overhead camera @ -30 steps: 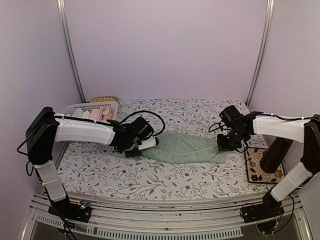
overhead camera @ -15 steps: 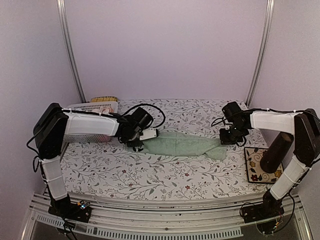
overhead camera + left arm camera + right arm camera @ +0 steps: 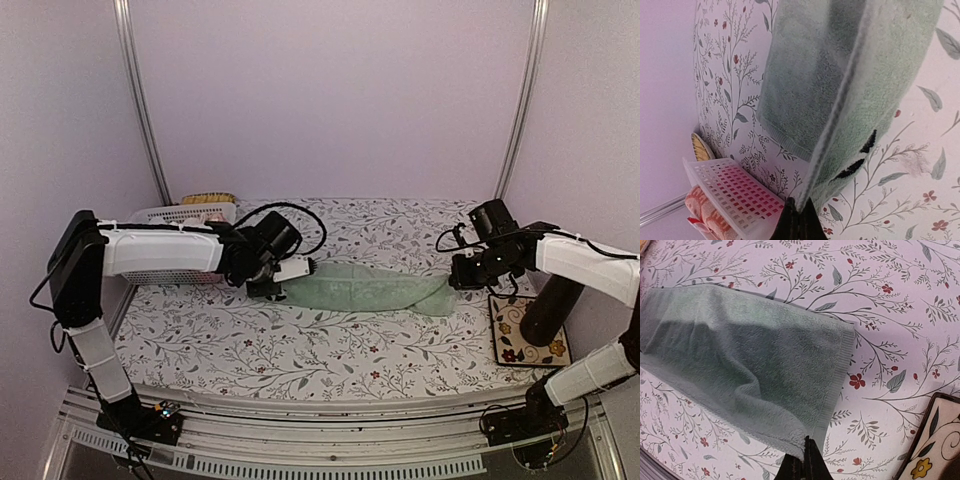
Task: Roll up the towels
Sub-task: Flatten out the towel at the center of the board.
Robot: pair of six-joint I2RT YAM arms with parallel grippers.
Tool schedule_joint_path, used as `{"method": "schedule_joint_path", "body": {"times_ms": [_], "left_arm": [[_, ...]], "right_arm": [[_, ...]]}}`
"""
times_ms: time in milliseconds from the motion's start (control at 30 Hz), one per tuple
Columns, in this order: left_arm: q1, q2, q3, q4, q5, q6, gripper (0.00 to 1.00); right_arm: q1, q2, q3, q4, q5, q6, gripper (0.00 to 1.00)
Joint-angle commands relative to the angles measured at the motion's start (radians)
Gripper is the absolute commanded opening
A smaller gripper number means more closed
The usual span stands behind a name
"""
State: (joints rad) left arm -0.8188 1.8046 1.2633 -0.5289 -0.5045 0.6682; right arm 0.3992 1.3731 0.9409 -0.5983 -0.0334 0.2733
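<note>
A pale mint green towel (image 3: 372, 290) is stretched left to right across the middle of the floral table, folded lengthwise. My left gripper (image 3: 282, 285) is shut on its left end; in the left wrist view the towel (image 3: 840, 85) has a small dark mark, and its hem sits pinched at that gripper (image 3: 799, 216). My right gripper (image 3: 458, 285) is shut on the right end, its tips (image 3: 807, 456) clamping a corner of the towel (image 3: 750, 360). An orange-salmon patterned towel (image 3: 702, 212) lies rolled inside the white basket (image 3: 735, 192).
The white lattice basket (image 3: 185, 214) stands at the back left, partly behind my left arm, with a yellow brush-like thing (image 3: 208, 199) behind it. A floral-patterned tray (image 3: 515, 335) lies at the right edge under my right arm.
Both grippers have lifted the green towel a little higher over the table. The right gripper has also moved slightly right.
</note>
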Motion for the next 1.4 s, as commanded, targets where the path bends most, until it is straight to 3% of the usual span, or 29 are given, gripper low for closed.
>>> {"method": "schedule_joint_path", "body": {"times_ms": [0, 267, 300, 333, 367, 400, 467, 600, 733, 800, 1033, 1167, 1367], "left_arm": [[-0.057, -0.036, -0.016, -0.133, 0.002, -0.122, 0.0], [-0.101, -0.106, -0.073, -0.236, 0.075, -0.247, 0.0], [-0.109, -0.113, -0.07, -0.25, 0.094, -0.256, 0.06], [-0.119, -0.122, -0.071, -0.26, 0.099, -0.263, 0.21], [-0.131, -0.133, -0.081, -0.262, 0.084, -0.269, 0.47], [-0.147, -0.15, -0.097, -0.251, 0.04, -0.265, 0.59], [-0.163, -0.181, -0.118, -0.253, 0.016, -0.248, 0.66], [-0.167, -0.224, -0.091, -0.268, 0.007, -0.252, 0.71], [-0.127, -0.221, -0.026, -0.225, -0.047, -0.279, 0.75], [-0.063, -0.201, 0.022, -0.163, 0.005, -0.311, 0.76], [0.214, 0.002, 0.23, 0.024, 0.338, -0.482, 0.8], [0.3, 0.12, 0.295, 0.117, 0.469, -0.517, 0.8], [0.365, 0.34, 0.44, 0.06, 0.582, -0.566, 0.75]], "right_arm": [[0.068, -0.081, -0.035, -0.074, -0.022, 0.028, 0.06], [0.18, -0.107, -0.088, -0.139, 0.032, 0.086, 0.12], [0.186, -0.112, -0.089, -0.148, 0.036, 0.093, 0.15], [0.193, -0.118, -0.088, -0.154, 0.037, 0.095, 0.17], [0.198, -0.126, -0.088, -0.161, 0.042, 0.095, 0.21], [0.2, -0.135, -0.085, -0.17, 0.048, 0.094, 0.27], [0.201, -0.157, -0.08, -0.189, 0.056, 0.092, 0.35], [0.201, -0.201, -0.068, -0.191, 0.048, 0.081, 0.57], [0.198, -0.201, -0.029, -0.157, 0.048, 0.081, 0.64], [0.172, -0.177, -0.005, -0.121, 0.051, 0.093, 0.7], [-0.043, -0.023, -0.01, 0.146, -0.139, 0.088, 0.73], [-0.079, 0.092, 0.028, 0.21, -0.14, 0.105, 0.74], [-0.141, 0.18, 0.033, 0.264, -0.157, 0.114, 0.76]]}}
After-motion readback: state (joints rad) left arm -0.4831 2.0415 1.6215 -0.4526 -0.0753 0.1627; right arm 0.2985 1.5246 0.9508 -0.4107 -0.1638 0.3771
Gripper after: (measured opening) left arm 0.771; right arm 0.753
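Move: Both hands hold the near side of the green towel off the board. From the left hand, the bare spot for its near-left corner is about 5 cm back, 5 left and 7 below; the far-left corner lies some 15 ahead and 2 left, the basket 18 ahead and 19 left. From the right hand, its corner's spot is about 10 back, 1 left and 9 below; the far-right corner is 9 straight ahead, the tray 4 back and 15 right. Both hands draw the held near side of the green towel back together by 8 or 9 cm, dipping slightly after the right has first bobbed up, and open their fingers wide to let it go towards the end of that pull. Empty, they rise and swing forward, the left in a high arc of about 23 cm that comes down towards the far-left corner while rolling left side down and turning counter-clockwise, the right in a lower, shorter sweep sinking towards the far-right corner. ##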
